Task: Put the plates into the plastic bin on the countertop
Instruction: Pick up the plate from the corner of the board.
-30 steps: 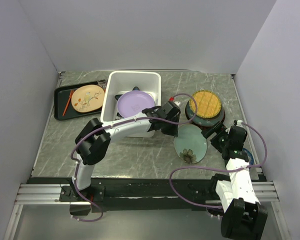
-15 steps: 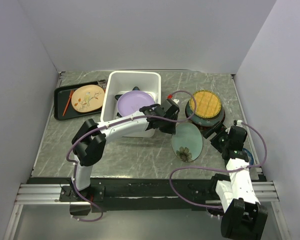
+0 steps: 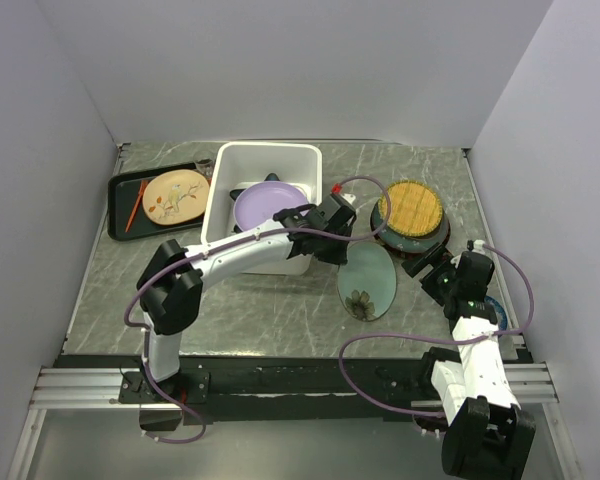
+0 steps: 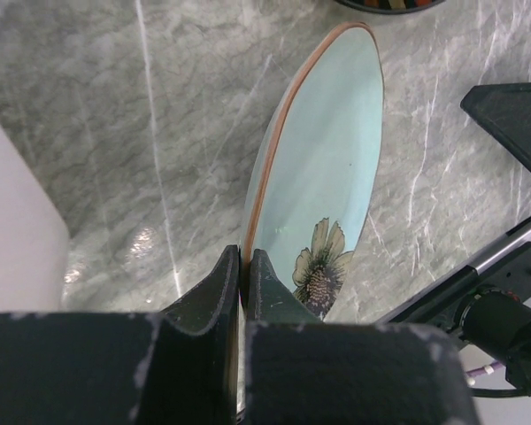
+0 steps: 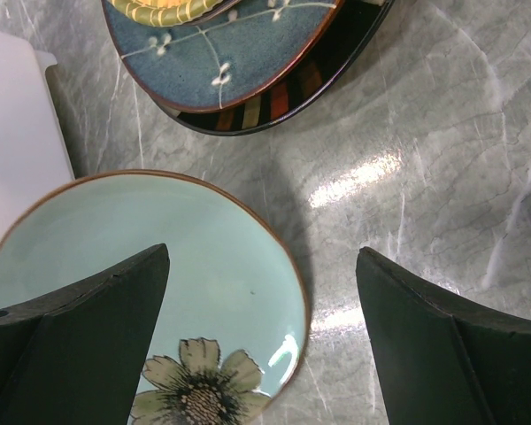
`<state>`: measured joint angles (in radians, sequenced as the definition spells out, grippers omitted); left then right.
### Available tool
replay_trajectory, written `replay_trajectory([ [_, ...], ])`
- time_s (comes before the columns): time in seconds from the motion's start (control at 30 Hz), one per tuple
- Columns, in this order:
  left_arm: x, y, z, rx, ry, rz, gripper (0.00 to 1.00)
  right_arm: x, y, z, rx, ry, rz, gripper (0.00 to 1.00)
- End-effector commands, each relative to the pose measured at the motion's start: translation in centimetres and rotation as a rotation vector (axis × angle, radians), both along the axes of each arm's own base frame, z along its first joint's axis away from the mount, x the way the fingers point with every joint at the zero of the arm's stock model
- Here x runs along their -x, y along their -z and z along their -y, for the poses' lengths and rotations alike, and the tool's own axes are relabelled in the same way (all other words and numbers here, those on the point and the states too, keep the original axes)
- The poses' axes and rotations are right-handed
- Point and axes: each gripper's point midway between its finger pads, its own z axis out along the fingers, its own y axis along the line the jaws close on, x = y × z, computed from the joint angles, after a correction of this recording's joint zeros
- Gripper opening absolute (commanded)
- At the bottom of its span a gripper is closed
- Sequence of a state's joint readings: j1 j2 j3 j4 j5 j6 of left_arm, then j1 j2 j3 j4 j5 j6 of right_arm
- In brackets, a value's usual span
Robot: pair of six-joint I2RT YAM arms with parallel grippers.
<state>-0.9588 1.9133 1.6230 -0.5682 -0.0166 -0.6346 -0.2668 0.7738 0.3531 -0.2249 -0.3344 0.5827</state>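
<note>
My left gripper (image 3: pixel 342 240) (image 4: pixel 242 266) is shut on the rim of a pale green plate (image 3: pixel 367 284) (image 4: pixel 323 186) (image 5: pixel 150 266) with a painted flower, holding it tilted above the countertop (image 3: pixel 270 310). The white plastic bin (image 3: pixel 227 170) stands to its left and holds a lavender plate (image 3: pixel 268 207) over a blue star-shaped plate (image 3: pixel 242 192). A stack of plates topped by a yellow woven-look plate (image 3: pixel 411 206) sits at the right; in the right wrist view a dark teal plate (image 5: pixel 230 62) shows in that stack. My right gripper (image 3: pixel 432 268) (image 5: pixel 264 319) stands open beside the green plate, holding nothing.
A flat black tray (image 3: pixel 123 190) at the back left carries a tan patterned plate (image 3: pixel 175 195) and a red stick (image 3: pixel 135 203). Another blue plate's edge (image 3: pixel 496 310) shows beside the right arm. White walls close in the left, back and right sides.
The left gripper has carried the pale green plate leftward toward the bin and tilted it steeper. The right arm has stayed put.
</note>
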Motion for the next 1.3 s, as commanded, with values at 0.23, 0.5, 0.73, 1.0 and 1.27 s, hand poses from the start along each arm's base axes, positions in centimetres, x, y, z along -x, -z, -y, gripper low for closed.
replay_trajectory([
  [0.23, -1.5, -10.8, 0.9, 0.205, -0.017, 0.179, 0.01, -0.8, -0.9, 0.3, 0.015, -0.002, 0.050, 0.93],
  [0.5, -1.7, -12.1, 0.8, 0.218, -0.020, 0.202, 0.01, -0.8, -1.0, 0.2, 0.012, -0.004, 0.052, 0.93],
  [0.73, -1.9, -13.5, 0.7, 0.240, -0.018, 0.224, 0.01, -0.7, -0.8, 0.2, 0.011, -0.006, 0.048, 0.93],
  [1.0, -2.6, -15.1, -0.3, 0.252, -0.038, 0.257, 0.01, -0.7, -0.6, 0.2, 0.010, -0.006, 0.045, 0.93],
  [1.27, -3.4, -16.6, -1.5, 0.265, -0.058, 0.287, 0.01, -0.6, -0.4, 0.1, 0.007, -0.006, 0.042, 0.94],
])
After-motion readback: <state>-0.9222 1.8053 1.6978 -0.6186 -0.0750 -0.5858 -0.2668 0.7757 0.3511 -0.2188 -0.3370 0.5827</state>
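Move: The left hand, already pinching the flower plate's rim, is bound for the white bin, whose middle lies about 17 cm to its left, 13 cm ahead and 6 cm lower. In there the purple plate is some 16 cm left, 13 cm ahead and 8 cm down. The yellow pie on its stacked plates sits about 16 cm to this hand's right, 12 cm ahead and 9 cm below. From the right hand the bin's middle is roughly 35 cm left and 15 cm ahead, at about its height. Upwards above all: the left arm raises the flower plate by about 7 cm beside the bin's right wall, easing almost to a pause partway and then quickening. A smaller drift of some 2 cm each forward and left brings it closer to the bin's right rim, while the fingers stay shut on the plate's rim and tip slightly outward-up, under 10 degrees. ##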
